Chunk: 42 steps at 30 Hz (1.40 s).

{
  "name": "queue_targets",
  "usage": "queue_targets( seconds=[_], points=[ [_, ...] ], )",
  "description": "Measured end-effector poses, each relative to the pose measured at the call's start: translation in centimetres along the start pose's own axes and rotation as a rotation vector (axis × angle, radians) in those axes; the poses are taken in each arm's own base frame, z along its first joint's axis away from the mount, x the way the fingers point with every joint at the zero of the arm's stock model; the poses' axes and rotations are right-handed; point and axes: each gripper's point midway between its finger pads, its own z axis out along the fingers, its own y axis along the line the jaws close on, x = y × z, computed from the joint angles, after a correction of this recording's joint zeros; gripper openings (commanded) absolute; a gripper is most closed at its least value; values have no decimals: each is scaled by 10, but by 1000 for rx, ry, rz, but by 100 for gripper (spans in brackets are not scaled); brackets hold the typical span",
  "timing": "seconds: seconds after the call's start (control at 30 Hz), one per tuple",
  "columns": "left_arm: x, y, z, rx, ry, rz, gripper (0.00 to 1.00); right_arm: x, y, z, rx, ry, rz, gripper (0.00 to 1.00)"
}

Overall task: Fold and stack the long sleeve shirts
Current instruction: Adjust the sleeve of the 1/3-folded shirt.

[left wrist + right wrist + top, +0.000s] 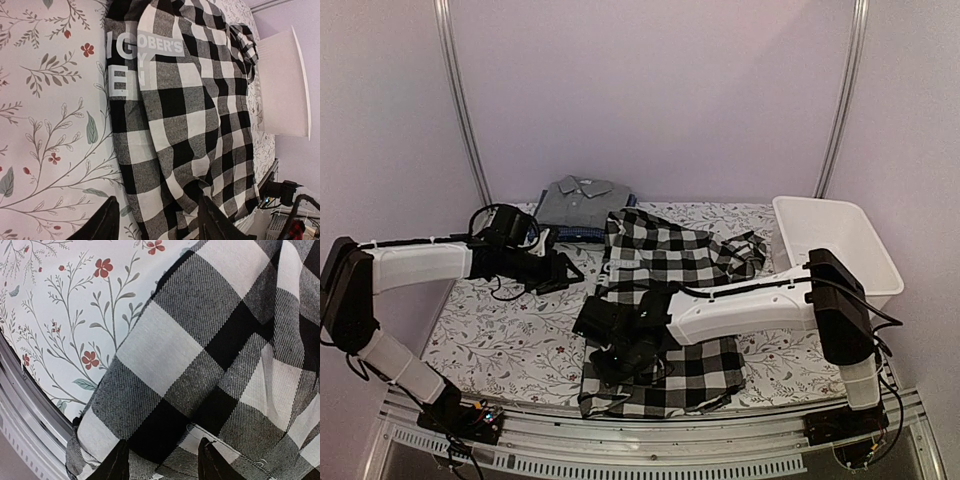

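Observation:
The black-and-white checked long sleeve shirt lies spread down the middle of the floral cloth, its sleeve bunched toward the basket. A folded grey shirt rests at the back on a blue shirt. My left gripper hovers open just left of the checked shirt, whose edge runs between its fingers. My right gripper is low over the shirt's near part. Its jaws stand apart, with checked cloth and a hem between the fingers.
A white plastic basket stands at the right, beside the shirt's sleeve; its side shows in the left wrist view. The floral tablecloth lies bare on the left. The table's metal front rail runs close to the right gripper.

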Motion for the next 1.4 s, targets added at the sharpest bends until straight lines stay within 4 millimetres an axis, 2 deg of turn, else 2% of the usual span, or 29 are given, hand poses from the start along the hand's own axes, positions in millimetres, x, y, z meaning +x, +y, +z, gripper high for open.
queue_targets(
  seconds=[0.17, 0.37, 0.67, 1.1, 1.4],
  points=[
    [7, -1, -7, 8, -3, -3, 53, 1, 12, 7, 48, 1, 28, 37],
    [8, -8, -17, 26, -13, 7, 53, 18, -6, 17, 155, 41, 75, 33],
    [13, -10, -18, 30, 6, 10, 53, 16, -7, 11, 221, 22, 117, 27],
    [16, -11, -15, 28, 21, 13, 53, 22, -12, 16, 259, 24, 129, 0],
    [14, -16, -15, 35, 16, 21, 53, 19, -11, 8, 270, 24, 101, 0]
  ],
)
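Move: Just under the right hand lies the sleeve's cuff, its middle about 3 cm below, some 2 cm to the right and 1 cm ahead. From that hand, the shirt's folded left edge runs about 7 cm to the left and level with it; the near hem is some 8 cm back and straight behind. For the idle left hand, the cuff lies about 18 cm back, 10 cm right and 10 cm below. Sinking about 2.5 cm onto the sleeve's end, the right hand also shifts some 2.5 cm right after a brief nudge left, turning about 12 degrees clockwise with its left side dipping. Its half-open fingers then shut fully, pinching the cloth beside the cuff's left corner, and it starts up by nearly 1 cm. The empty left hand eases back 2 cm, slightly up. ##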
